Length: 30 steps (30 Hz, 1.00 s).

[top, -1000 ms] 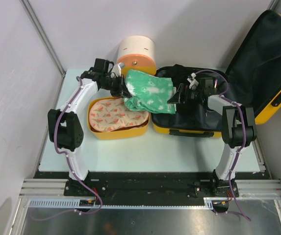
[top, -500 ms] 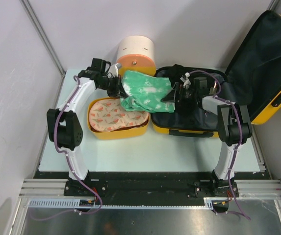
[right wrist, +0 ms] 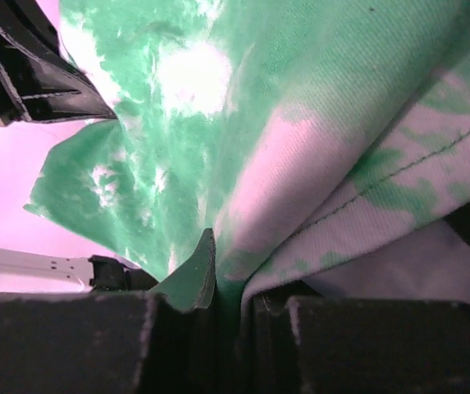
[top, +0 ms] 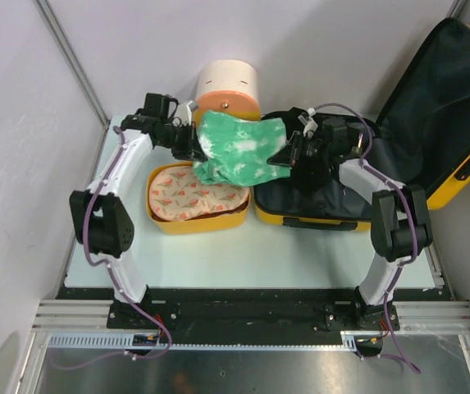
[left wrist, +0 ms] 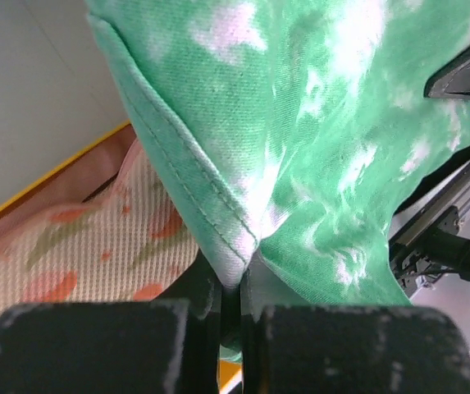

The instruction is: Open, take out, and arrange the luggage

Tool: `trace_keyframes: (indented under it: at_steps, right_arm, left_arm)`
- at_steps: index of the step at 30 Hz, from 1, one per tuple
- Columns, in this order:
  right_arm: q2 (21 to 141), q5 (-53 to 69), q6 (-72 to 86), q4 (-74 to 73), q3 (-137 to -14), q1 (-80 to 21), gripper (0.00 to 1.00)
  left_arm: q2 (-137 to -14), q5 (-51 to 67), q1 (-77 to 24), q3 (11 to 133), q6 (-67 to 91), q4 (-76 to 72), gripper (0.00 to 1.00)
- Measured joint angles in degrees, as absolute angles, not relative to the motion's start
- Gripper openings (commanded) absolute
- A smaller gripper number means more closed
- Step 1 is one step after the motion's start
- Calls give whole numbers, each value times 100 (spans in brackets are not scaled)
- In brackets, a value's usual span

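Note:
The luggage [top: 269, 218], a yellow hard-shell suitcase, lies open at the right, its dark-lined lid [top: 452, 94] propped up. A green and white tie-dye cloth [top: 239, 148] hangs stretched between both grippers, over the gap between the suitcase and the tub. My left gripper [top: 192, 146] is shut on the cloth's left edge, and the fold [left wrist: 243, 238] is pinched between the jaws [left wrist: 233, 283]. My right gripper [top: 288, 156] is shut on the right edge, with fabric [right wrist: 300, 189] bunched between the jaws [right wrist: 236, 283].
A smaller yellow tub [top: 198, 220] holding a pink patterned cloth [top: 189, 195] sits left of the suitcase, under the green cloth's left end. A cream-and-orange cylindrical container [top: 228, 86] stands behind it. Grey walls close in the left and back.
My right gripper has closed on the cloth's right edge. Both arms have moved back and up, and the cloth is still spread about as wide between them.

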<state>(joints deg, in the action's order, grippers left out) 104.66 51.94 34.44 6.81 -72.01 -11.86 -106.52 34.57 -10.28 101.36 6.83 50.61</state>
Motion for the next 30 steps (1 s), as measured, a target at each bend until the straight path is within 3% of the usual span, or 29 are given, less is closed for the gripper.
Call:
trace_keyframes:
  at_steps: [5,13,20,22,23,24,25,26,27,28,30]
  right_arm:
    - [10014,4703,3124,311,-7413,-1730,0]
    - [9935,4001,2718,-56,-7728,-3028,0]
    - [10394,3511,2322,-443,-7728,-3564,0]
    - [10626,3354,2206,-451,-7728,-3618,6]
    - [10704,3304,2161,-451,-7728,-3627,12]
    - [10785,3275,2104,-454,-7743,-3627,28]
    - [10840,3275,2064,-469,-7771,-3623,37]
    - [10866,3284,2036,-510,-7811,-3618,45]
    - [10871,3310,1968,-589,-7861,-3616,59]
    - [10864,3328,1896,-683,-7918,-3610,64]
    - [10829,3365,1780,-856,-8034,-3564,78]
  left_arm:
    - [-9653,3481,-652,9605,489,5135,0]
    - [-8106,3922,827,7826,266,5437,0]
    - [-8027,3557,1031,6785,-287,5419,0]
    - [-8241,3483,1048,6748,-366,5319,1]
    - [-8324,3472,1057,6748,-390,5262,6]
    - [-8414,3465,1066,6748,-419,5218,12]
    - [-8471,3461,1068,6748,-454,5192,22]
    - [-8499,3465,1070,6748,-499,5177,51]
    - [-8501,3465,1072,6748,-565,5170,72]
    - [-8484,3463,1090,6751,-679,5159,99]
    - [-8337,3406,1179,6751,-897,5100,100]
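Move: The green cloth hangs stretched between both closed grippers. It is bound for the orange bin, whose middle lies about 10 cm back, 2 cm left and 14 cm below the left gripper, and 9 cm back, 27 cm left and 12 cm below the right. From the left gripper, the drawer cabinet stands about 17 cm ahead and 8 cm right; from the right gripper, the open suitcase's base is centred about 15 cm right, level fore and aft. Bring both grippers left and back together, about 14 cm left and 8 to 10 cm back, keeping the green cloth spread between them: arch up about 5 cm first, then lower some 10 cm, the left to the bin's left rim, the right to its right rim. Turn both slightly counter-clockwise, let the right hand's left side dip, and open both grippers at the bottom. ##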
